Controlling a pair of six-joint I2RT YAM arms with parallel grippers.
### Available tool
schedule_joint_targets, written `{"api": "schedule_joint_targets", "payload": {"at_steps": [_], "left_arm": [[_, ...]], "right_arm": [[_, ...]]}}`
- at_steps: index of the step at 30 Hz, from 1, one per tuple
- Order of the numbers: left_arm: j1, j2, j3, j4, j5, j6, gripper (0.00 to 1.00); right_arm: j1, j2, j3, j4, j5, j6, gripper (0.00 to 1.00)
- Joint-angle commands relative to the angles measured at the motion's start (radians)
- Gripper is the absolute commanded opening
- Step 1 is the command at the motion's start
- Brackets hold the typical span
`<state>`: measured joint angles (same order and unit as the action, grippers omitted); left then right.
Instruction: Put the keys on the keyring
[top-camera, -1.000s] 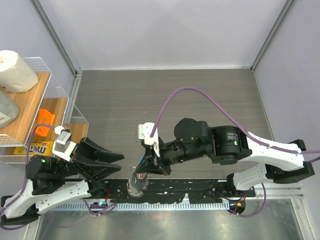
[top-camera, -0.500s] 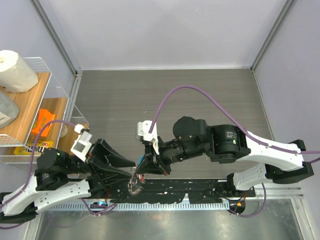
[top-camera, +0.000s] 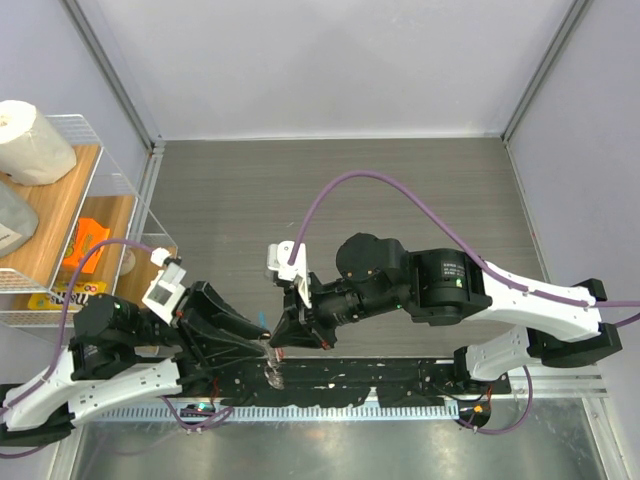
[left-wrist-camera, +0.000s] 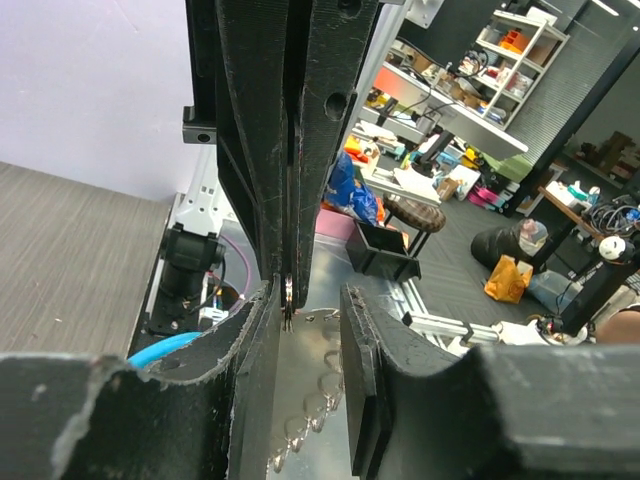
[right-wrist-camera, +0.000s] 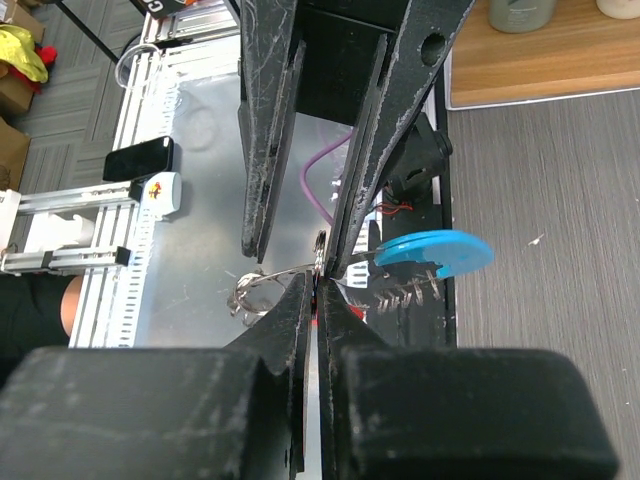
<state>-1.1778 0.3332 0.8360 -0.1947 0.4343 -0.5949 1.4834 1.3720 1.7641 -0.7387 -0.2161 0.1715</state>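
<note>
My right gripper (top-camera: 277, 345) is shut on the keyring over the table's near edge. In the right wrist view its tips (right-wrist-camera: 317, 295) pinch the silvery ring; a chain loop (right-wrist-camera: 245, 290) hangs to the left and the light-blue crescent tag (right-wrist-camera: 435, 255) sticks out to the right. A speck of red, the key (top-camera: 278, 353), shows at the pinch; I cannot tell whether it is gripped too. My left gripper (top-camera: 262, 343) is open. Its jaws stand just beside the right gripper's tips (left-wrist-camera: 288, 275), and the chain (left-wrist-camera: 310, 415) hangs between them.
A wire shelf (top-camera: 60, 200) at the far left holds a paper roll (top-camera: 30, 140) and an orange item (top-camera: 90, 240). A black strip and an aluminium rail (top-camera: 400, 405) run along the near edge under both grippers.
The left arm has swung right and forward until its open jaws reach the right gripper's tips. The right gripper has shifted slightly left, still holding the keyring.
</note>
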Motion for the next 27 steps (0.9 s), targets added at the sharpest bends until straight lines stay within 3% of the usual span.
{"api": "schedule_joint_targets", "payload": {"at_steps": [1, 6, 10, 20, 22, 24, 27], "left_arm": [[-0.002, 0.021, 0.034, 0.014, 0.024, 0.006, 0.34], [0.0, 0.033, 0.038, 0.011, 0.032, 0.007, 0.23], [-0.002, 0.053, 0.048, -0.003, 0.04, 0.015, 0.0], [-0.002, 0.027, 0.035, 0.072, -0.025, 0.066, 0.0], [0.0, 0.018, 0.032, 0.116, -0.026, 0.072, 0.0], [0.0, 0.009, 0.026, 0.184, -0.022, 0.079, 0.0], [-0.002, -0.006, 0.006, 0.277, -0.017, 0.092, 0.0]], "right_arm": [[0.0, -0.005, 0.021, 0.065, -0.011, 0.01, 0.06], [-0.002, -0.001, 0.023, 0.065, -0.019, 0.003, 0.06], [-0.002, -0.004, 0.024, 0.065, -0.026, -0.003, 0.06], [0.0, -0.07, -0.046, 0.145, -0.016, -0.043, 0.06], [0.0, -0.1, -0.077, 0.185, 0.003, -0.047, 0.15], [0.0, -0.135, -0.107, 0.243, 0.018, -0.047, 0.31], [0.0, -0.169, -0.141, 0.288, 0.038, -0.047, 0.39]]}}
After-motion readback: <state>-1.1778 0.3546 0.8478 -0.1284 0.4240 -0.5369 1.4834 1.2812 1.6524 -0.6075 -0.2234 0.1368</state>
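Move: Right between the two hands, the thin metal link of the keys is still pinched in the shut right fingertips and lies about 1 cm right of the left hand's point, level with it, inside its partly open fingers. It is within 1 cm left of the right hand's point. From the left hand, the blue tag is about 4 cm ahead, 1 cm right and 1 cm below. The coiled keyring hangs some 3 cm back, 1 cm right and 4 cm below. Closing almost in place, the left fingers shut on the link just beside the right fingertips, after easing about 0.5 cm to the right. Only then do the right fingers let go, opening to roughly a third, as that hand lifts about 1.5 cm, draws slightly right and rolls some 5 degrees; the left hand, keeping its pinch, also rises about 1.5 cm. ##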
